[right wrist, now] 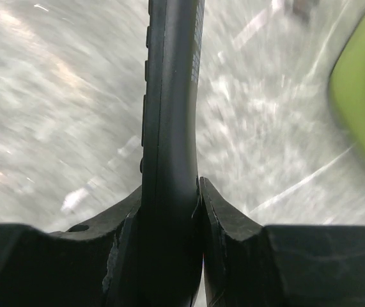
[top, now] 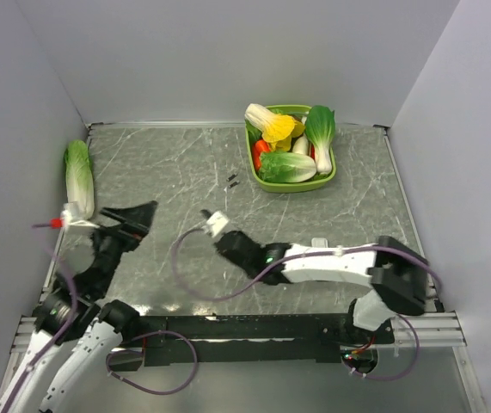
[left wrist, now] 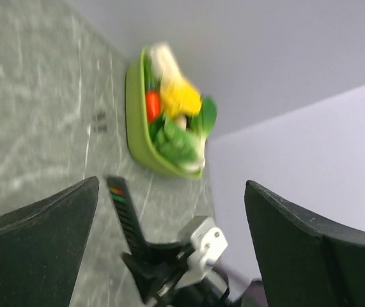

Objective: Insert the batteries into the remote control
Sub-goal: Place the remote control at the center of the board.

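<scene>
My right gripper (right wrist: 169,188) is shut on the remote control (right wrist: 172,96), a slim black bar held on edge and running straight out from the jaws above the table. From the left wrist the remote control (left wrist: 119,203) shows coloured buttons at its far end, with the right gripper (left wrist: 145,261) clamped on its near end. My left gripper (left wrist: 171,185) is open and holds nothing. From above, the left gripper (top: 133,222) hangs at the left, a short way from the right gripper (top: 224,234) at mid-table. The batteries are on the table, left of the tray.
A green tray (top: 290,187) of toy vegetables stands at the back right, also seen as the tray (left wrist: 134,109). The two tiny dark batteries (top: 232,180) lie left of it. A cabbage (top: 79,176) lies against the left wall. Grey walls enclose the table.
</scene>
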Motion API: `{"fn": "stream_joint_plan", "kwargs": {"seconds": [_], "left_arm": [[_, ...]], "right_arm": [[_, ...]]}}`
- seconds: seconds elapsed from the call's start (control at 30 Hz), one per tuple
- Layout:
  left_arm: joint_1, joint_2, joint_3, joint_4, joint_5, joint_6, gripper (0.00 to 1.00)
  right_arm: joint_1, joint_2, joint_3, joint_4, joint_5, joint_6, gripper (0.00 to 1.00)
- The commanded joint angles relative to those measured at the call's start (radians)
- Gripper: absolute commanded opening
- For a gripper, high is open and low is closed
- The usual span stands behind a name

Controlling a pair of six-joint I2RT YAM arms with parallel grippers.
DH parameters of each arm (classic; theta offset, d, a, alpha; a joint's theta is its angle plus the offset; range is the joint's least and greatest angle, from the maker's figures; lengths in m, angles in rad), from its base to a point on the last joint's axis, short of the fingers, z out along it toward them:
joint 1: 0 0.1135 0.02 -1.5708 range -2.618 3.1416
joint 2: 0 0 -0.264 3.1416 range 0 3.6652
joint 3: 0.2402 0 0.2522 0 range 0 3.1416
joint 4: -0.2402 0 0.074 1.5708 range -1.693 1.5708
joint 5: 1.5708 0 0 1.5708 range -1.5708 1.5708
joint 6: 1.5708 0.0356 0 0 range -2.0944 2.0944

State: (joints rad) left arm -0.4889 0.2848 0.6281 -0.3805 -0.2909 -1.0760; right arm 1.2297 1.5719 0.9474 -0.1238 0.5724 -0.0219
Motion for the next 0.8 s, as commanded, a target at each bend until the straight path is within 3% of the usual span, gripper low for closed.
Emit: {"fn": "stream_joint_plan", "kwargs": {"seconds": [0.0, 0.23, 0.37, 0.57, 0.77], "left_arm": [[-0.002, -0.068, 0.113, -0.139, -0.194, 0.192, 0.99], [-0.002, -0.216, 0.128, -0.103, -0.2, 0.45, 0.99], [-0.002, -0.275, 0.09, -0.09, -0.212, 0.501, 0.99], [0.0, -0.305, 0.036, -0.075, -0.197, 0.505, 0.99], [-0.002, -0.292, 0.047, -0.107, -0.205, 0.496, 0.99]], "right_arm": [[-0.165, -0.222, -0.117, -0.034, -0.358, 0.255, 0.0], [-0.504, -0.466, -0.395, 0.114, -0.817, 0.491, 0.0], [-0.688, -0.559, -0.524, 0.226, -0.968, 0.605, 0.0], [-1.007, -0.63, -0.642, 0.355, -1.075, 0.775, 0.0], [-1.302, -0.569, -0.697, 0.524, -1.131, 0.948, 0.0]]}}
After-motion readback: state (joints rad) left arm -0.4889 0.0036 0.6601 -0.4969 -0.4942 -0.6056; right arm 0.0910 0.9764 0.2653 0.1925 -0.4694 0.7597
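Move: In the right hand's closed grip is the black remote control. The white remote, the landmark by which it is being carried, lies about 20 cm to that hand's right, 4 cm nearer the base and some 10 cm lower. The vegetable basket stands roughly 27 cm ahead and 12 cm right, the two dark batteries 18 cm ahead and 4 cm left. From the empty left hand the white remote is some 47 cm right, 2 cm back and 30 cm down. Sweeping about 20 cm to the right, low over the table towards the white remote, the right arm keeps its pinch on the black remote, dips slightly, then eases some 4 cm forward. Meanwhile the wrist rolls the hand's left side up by roughly 80 degrees about the fingers. The left hand, still wide open, backs away leftward and towards its base, rising and then sinking partway back. ##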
